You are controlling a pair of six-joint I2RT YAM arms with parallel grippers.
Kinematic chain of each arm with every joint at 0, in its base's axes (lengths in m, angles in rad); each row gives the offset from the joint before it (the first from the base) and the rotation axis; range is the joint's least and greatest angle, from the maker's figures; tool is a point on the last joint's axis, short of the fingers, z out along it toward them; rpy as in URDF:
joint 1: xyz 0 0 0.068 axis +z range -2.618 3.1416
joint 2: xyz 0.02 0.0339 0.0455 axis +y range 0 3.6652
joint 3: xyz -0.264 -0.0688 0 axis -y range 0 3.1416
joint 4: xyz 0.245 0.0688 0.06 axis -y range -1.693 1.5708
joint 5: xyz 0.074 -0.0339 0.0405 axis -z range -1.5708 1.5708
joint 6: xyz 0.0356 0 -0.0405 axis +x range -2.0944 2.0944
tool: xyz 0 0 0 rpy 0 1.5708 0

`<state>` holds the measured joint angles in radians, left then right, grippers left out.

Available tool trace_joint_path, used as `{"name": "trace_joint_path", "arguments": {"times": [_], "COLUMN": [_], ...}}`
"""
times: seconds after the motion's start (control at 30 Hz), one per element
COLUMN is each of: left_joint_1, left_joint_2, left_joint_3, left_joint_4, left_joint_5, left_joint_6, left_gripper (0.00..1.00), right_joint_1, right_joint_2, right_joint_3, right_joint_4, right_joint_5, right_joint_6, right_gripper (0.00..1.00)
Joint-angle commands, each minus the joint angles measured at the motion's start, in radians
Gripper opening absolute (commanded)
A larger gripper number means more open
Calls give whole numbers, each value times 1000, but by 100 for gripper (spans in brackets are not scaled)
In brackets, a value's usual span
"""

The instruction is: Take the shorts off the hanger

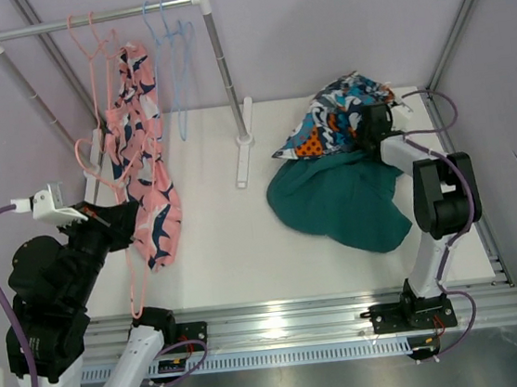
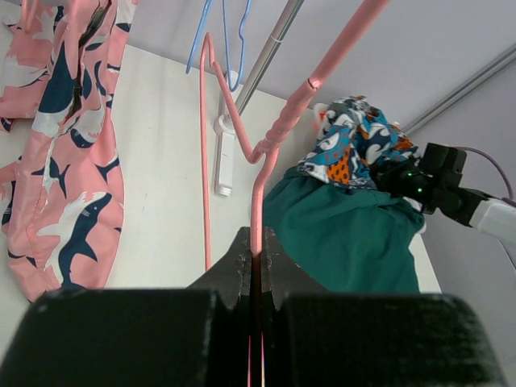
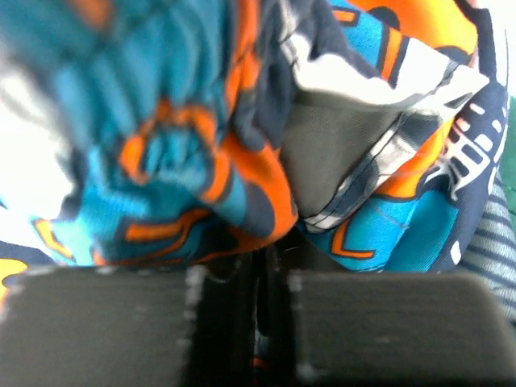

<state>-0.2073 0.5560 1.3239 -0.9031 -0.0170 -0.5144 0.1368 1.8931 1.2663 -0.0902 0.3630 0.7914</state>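
Note:
The pink shark-print shorts (image 1: 146, 169) (image 2: 56, 161) hang below the rack's left end, draped along a pink hanger (image 1: 135, 273) (image 2: 258, 185). My left gripper (image 1: 131, 222) (image 2: 256, 242) is shut on that hanger's thin wire, to the right of the shorts in the left wrist view. On the right of the table, the navy shorts with orange print (image 1: 330, 122) (image 2: 355, 137) (image 3: 201, 161) lie on top of the teal green shorts (image 1: 344, 202) (image 2: 347, 234). My right gripper (image 1: 369, 125) (image 3: 270, 258) is pressed into the printed shorts, jaws nearly together with cloth between them.
A white clothes rack stands at the back left, with its rail (image 1: 94, 19), right post (image 1: 223, 67) and foot (image 1: 246, 162). Empty blue hangers (image 1: 171, 45) and an empty pink hanger (image 1: 82, 36) hang on the rail. Metal frame rails run along the table's front and right edges.

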Motion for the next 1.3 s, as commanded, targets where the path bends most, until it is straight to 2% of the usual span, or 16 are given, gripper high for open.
{"name": "trace_joint_path", "arguments": {"times": [0.0, 0.03, 0.07, 0.1, 0.13, 0.27, 0.47, 0.57, 0.63, 0.73, 0.87, 1.07, 1.27], "left_joint_1": [-6, -6, -6, -6, -6, -6, -6, -6, -6, -6, -6, -6, -6], "left_joint_2": [16, 18, 19, 21, 21, 24, 9, 4, -1, -13, -22, -39, -70], "left_joint_3": [28, 28, 29, 31, 29, 28, 9, 11, 8, 5, -12, -35, -84], "left_joint_4": [24, 26, 26, 24, 26, 30, 32, 24, 20, 21, 33, 38, 46], "left_joint_5": [-5, -3, -3, -3, -6, -6, -3, -8, -6, -1, 9, 45, 48], "left_joint_6": [14, 14, 14, 14, 16, 14, 8, 11, 13, 10, 4, 7, 1], "left_gripper": [0, 0, 0, 0, 0, 0, 0, 0, 0, 0, 0, 0, 0], "right_joint_1": [-84, -98, -115, -118, -121, -103, -19, 70, 151, 245, 354, 300, 512], "right_joint_2": [-40, -40, -43, -46, -48, -84, -244, -362, -449, -528, -610, -657, -625], "right_joint_3": [30, 48, 57, 68, 88, 117, 134, 145, 146, 121, 47, -165, -237], "right_joint_4": [-109, -89, -71, -39, -25, 20, 37, 3, -16, -78, -196, -292, -475], "right_joint_5": [151, 114, 96, 73, 26, -61, -113, -37, 71, 158, 212, 159, 292], "right_joint_6": [-30, -53, -73, -119, -142, -222, -360, -453, -501, -523, -483, -345, -218], "right_gripper": [17, 47, 68, 87, 99, 100, 100, 99, 99, 99, 99, 99, 99]}}
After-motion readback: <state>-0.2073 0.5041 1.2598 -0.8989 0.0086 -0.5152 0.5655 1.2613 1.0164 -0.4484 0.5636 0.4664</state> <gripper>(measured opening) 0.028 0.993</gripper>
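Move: The patterned shorts are in the right hand's shut fingers, most of their cloth about 8 cm left and 4 cm farther out, at roughly hand height. The green shorts spread out some 18 cm back and 8 cm left of this hand, about 5 cm below. From the left hand, which still has the pink hanger, the patterned shorts lie roughly 38 cm ahead, 46 cm right and 34 cm below. Right hand drags the patterned shorts 7 cm right, opens wide, rises 29 cm, then comes back, left and down. ##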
